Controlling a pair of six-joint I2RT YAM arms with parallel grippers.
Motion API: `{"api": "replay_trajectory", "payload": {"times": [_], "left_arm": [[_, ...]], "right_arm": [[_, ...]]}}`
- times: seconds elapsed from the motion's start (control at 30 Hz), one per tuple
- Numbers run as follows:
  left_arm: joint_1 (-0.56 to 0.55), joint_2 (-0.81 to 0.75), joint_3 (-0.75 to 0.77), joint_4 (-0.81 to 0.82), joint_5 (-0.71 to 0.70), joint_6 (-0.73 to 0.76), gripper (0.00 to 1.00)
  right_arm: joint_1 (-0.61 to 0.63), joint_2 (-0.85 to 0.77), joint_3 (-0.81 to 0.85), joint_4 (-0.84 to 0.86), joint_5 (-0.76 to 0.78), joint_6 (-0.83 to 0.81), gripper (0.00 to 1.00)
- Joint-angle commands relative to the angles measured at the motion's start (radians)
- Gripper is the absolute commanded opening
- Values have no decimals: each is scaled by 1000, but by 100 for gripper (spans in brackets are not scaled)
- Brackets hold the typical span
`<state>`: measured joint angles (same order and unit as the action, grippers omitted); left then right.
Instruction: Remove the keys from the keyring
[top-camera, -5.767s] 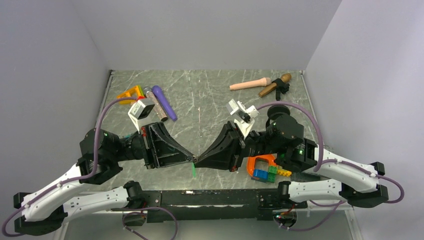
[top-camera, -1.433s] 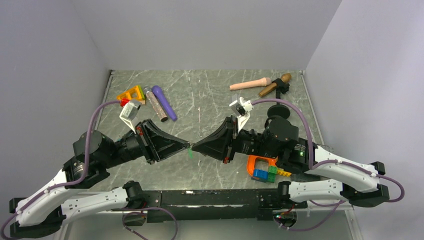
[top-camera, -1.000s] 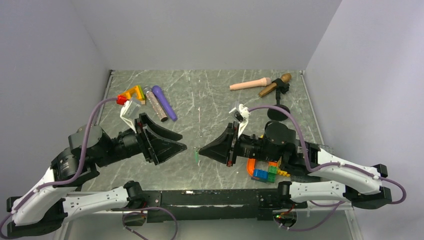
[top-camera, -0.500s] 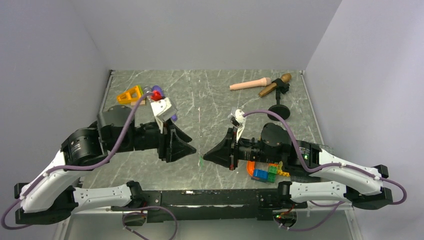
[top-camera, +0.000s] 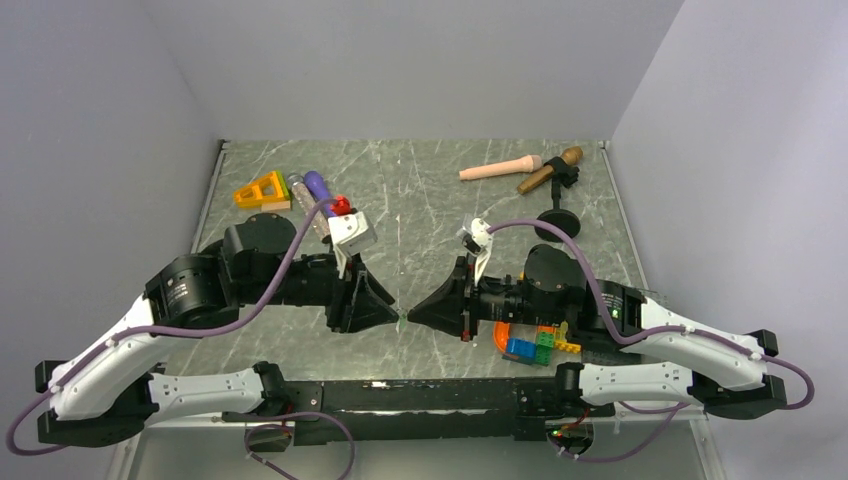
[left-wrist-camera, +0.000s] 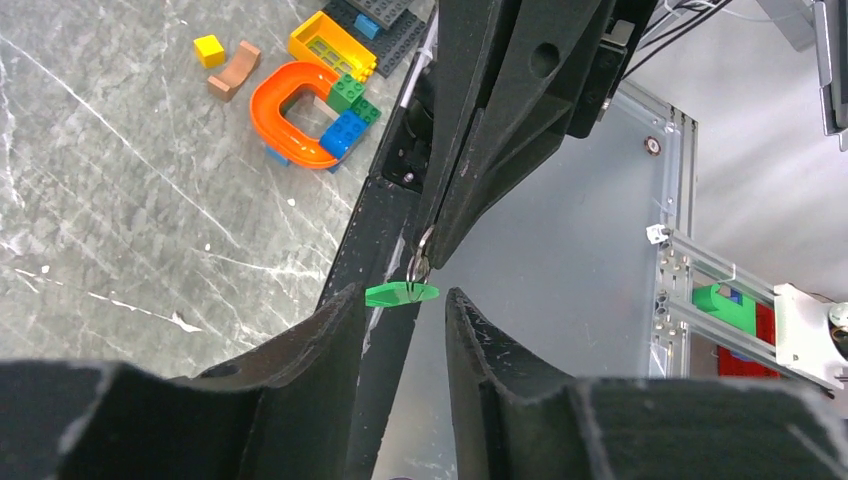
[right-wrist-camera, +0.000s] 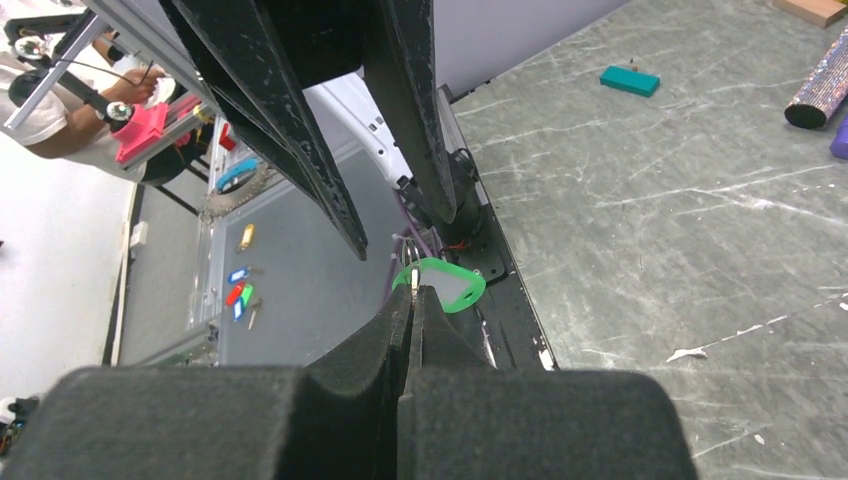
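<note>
My right gripper (right-wrist-camera: 411, 292) is shut on the small metal keyring (left-wrist-camera: 418, 266), held above the table's near edge. A bright green key (left-wrist-camera: 400, 293) hangs from the ring and shows as a green tag (right-wrist-camera: 447, 284) in the right wrist view. My left gripper (left-wrist-camera: 403, 300) faces it tip to tip and is open, with the green key level with its fingertips and just beyond the gap. In the top view the two grippers meet at the green key (top-camera: 401, 317). A teal block (right-wrist-camera: 630, 80) lies loose on the table.
An orange arch with blue and green bricks (top-camera: 527, 337) sits by the right arm. An orange triangle (top-camera: 260, 190), a glitter tube and a purple cylinder (top-camera: 316, 187) lie at the back left. A peach handle (top-camera: 500, 168) and a toy microphone (top-camera: 550, 168) lie at the back right.
My left arm swung in from the left, and its jaws opened before its tips came up to the green key. The right gripper dropped slightly, still shut on the ring.
</note>
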<state>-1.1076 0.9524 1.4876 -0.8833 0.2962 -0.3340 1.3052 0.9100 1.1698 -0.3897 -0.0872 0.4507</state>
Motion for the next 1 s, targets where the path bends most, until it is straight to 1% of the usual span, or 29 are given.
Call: {"api": "replay_trajectory", "payload": {"times": [0.0,0.17,0.2,0.3,0.33,0.37,0.63,0.97], "left_arm": [[1,9,-9,57,41,9,38],[3,15,-17,72,48,1,29],[3,16,-20,76,51,1,26],[2,9,-33,99,49,-9,8],[3,4,-38,107,47,-14,3],[3,-1,-44,116,44,-20,0],[3,-79,-125,235,12,-100,0],[3,-196,-303,481,-67,-282,0]], "right_arm": [[-1,0,52,26,-18,-17,0],[-1,5,53,30,-26,-14,0],[-1,7,55,32,-28,-16,0],[-1,10,55,36,-27,-15,0],[-1,10,55,38,-26,-15,0],[-1,8,55,39,-23,-14,0],[-1,-22,32,102,0,0,0],[-2,-39,11,190,6,7,0]]}}
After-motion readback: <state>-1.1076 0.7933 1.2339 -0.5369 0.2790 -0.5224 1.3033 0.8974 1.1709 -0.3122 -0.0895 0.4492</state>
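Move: The metal keyring stands out of the right fingertips, with its middle about 1 cm to the left of the right hand. From the half-open left hand it lies some 2 cm to the right, level fore and aft, and about 1 cm below. The green tag hangs from it, about 1 cm right of the left hand and 2 cm below. Left hand eases right 1 cm, shuts on the keyring, then both hands lift it about 2 cm. ##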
